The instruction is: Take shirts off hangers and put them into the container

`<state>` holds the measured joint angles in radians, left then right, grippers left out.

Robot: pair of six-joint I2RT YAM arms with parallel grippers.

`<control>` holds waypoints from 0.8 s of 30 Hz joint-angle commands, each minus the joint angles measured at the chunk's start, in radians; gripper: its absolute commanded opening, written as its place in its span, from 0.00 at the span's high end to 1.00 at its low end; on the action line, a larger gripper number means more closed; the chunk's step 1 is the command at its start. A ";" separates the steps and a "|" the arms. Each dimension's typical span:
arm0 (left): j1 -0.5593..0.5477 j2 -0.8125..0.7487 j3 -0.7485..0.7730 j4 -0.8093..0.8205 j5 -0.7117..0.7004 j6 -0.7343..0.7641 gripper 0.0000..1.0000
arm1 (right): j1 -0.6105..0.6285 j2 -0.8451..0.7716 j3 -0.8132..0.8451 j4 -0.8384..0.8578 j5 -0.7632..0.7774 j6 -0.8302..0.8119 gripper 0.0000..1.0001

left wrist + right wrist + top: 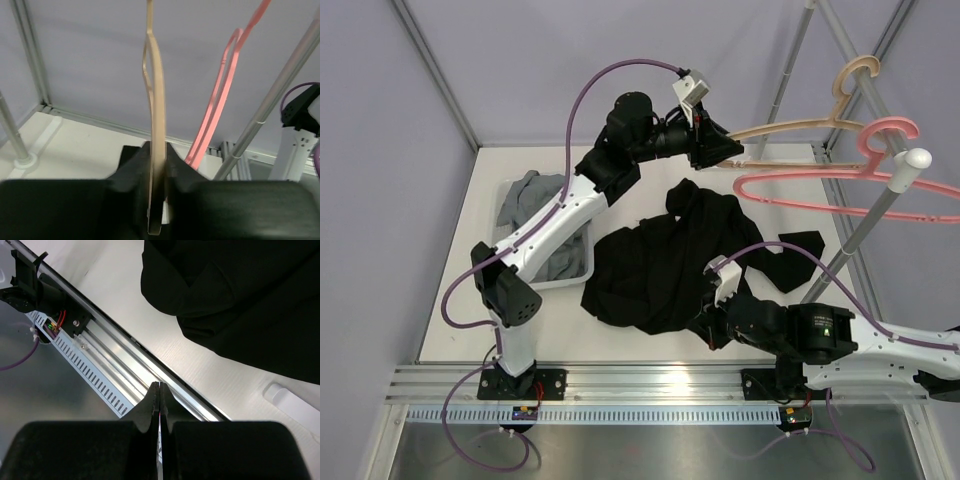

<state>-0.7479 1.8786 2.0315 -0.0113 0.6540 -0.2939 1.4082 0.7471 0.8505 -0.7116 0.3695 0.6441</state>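
The black shirt (660,260) (240,290) lies crumpled on the table's middle, off any hanger. Inside the clear container (565,283) at the left sits the grey shirt (535,195). Both hangers hang bare from the rack at the upper right: a tan wooden hanger (790,127) (157,100) and a pink hanger (840,185) (220,105). My left gripper (720,150) (158,165) is raised and shut on the tan hanger's left end. My right gripper (705,330) (159,390) is shut and empty, well above the table's front edge beside the black shirt.
A slanted silver rack pole (870,215) (280,95) with a white cap crosses the right side, in front of the hangers. The aluminium rail (125,355) runs along the near table edge under my right gripper. Frame posts stand at the back corners.
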 commanded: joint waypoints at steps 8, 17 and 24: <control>0.013 -0.459 -0.421 -0.070 -0.388 0.160 0.16 | 0.012 -0.020 0.025 -0.035 0.094 0.054 0.64; 0.045 -0.627 -0.804 -0.099 -0.599 0.030 0.01 | 0.040 -0.009 0.025 -0.045 0.186 0.103 0.44; 0.036 -0.474 -0.902 -0.147 -0.534 -0.067 0.01 | 0.071 -0.080 0.045 -0.092 0.255 0.135 0.44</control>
<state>-0.7036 1.3510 1.1538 -0.1429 0.1326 -0.3038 1.4654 0.7197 0.8551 -0.7769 0.5323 0.7372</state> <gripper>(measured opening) 0.984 0.561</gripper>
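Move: The black shirt lies on the table about 45 cm below the left hand, some 9 cm to its left and 2 cm nearer the base. That hand grips the end of the beige hanger, whose middle is 14 cm right and 3 cm ahead; the pink hanger is 20 cm right, 6 back. The container lies 42 cm left, 5 ahead, 43 below. From the right hand, the shirt is 21 cm ahead, 2 left and 20 below. Left hand releases the beige hanger, swings 15 cm left, then sinks about 15 towards the black shirt; right opens halfway. ##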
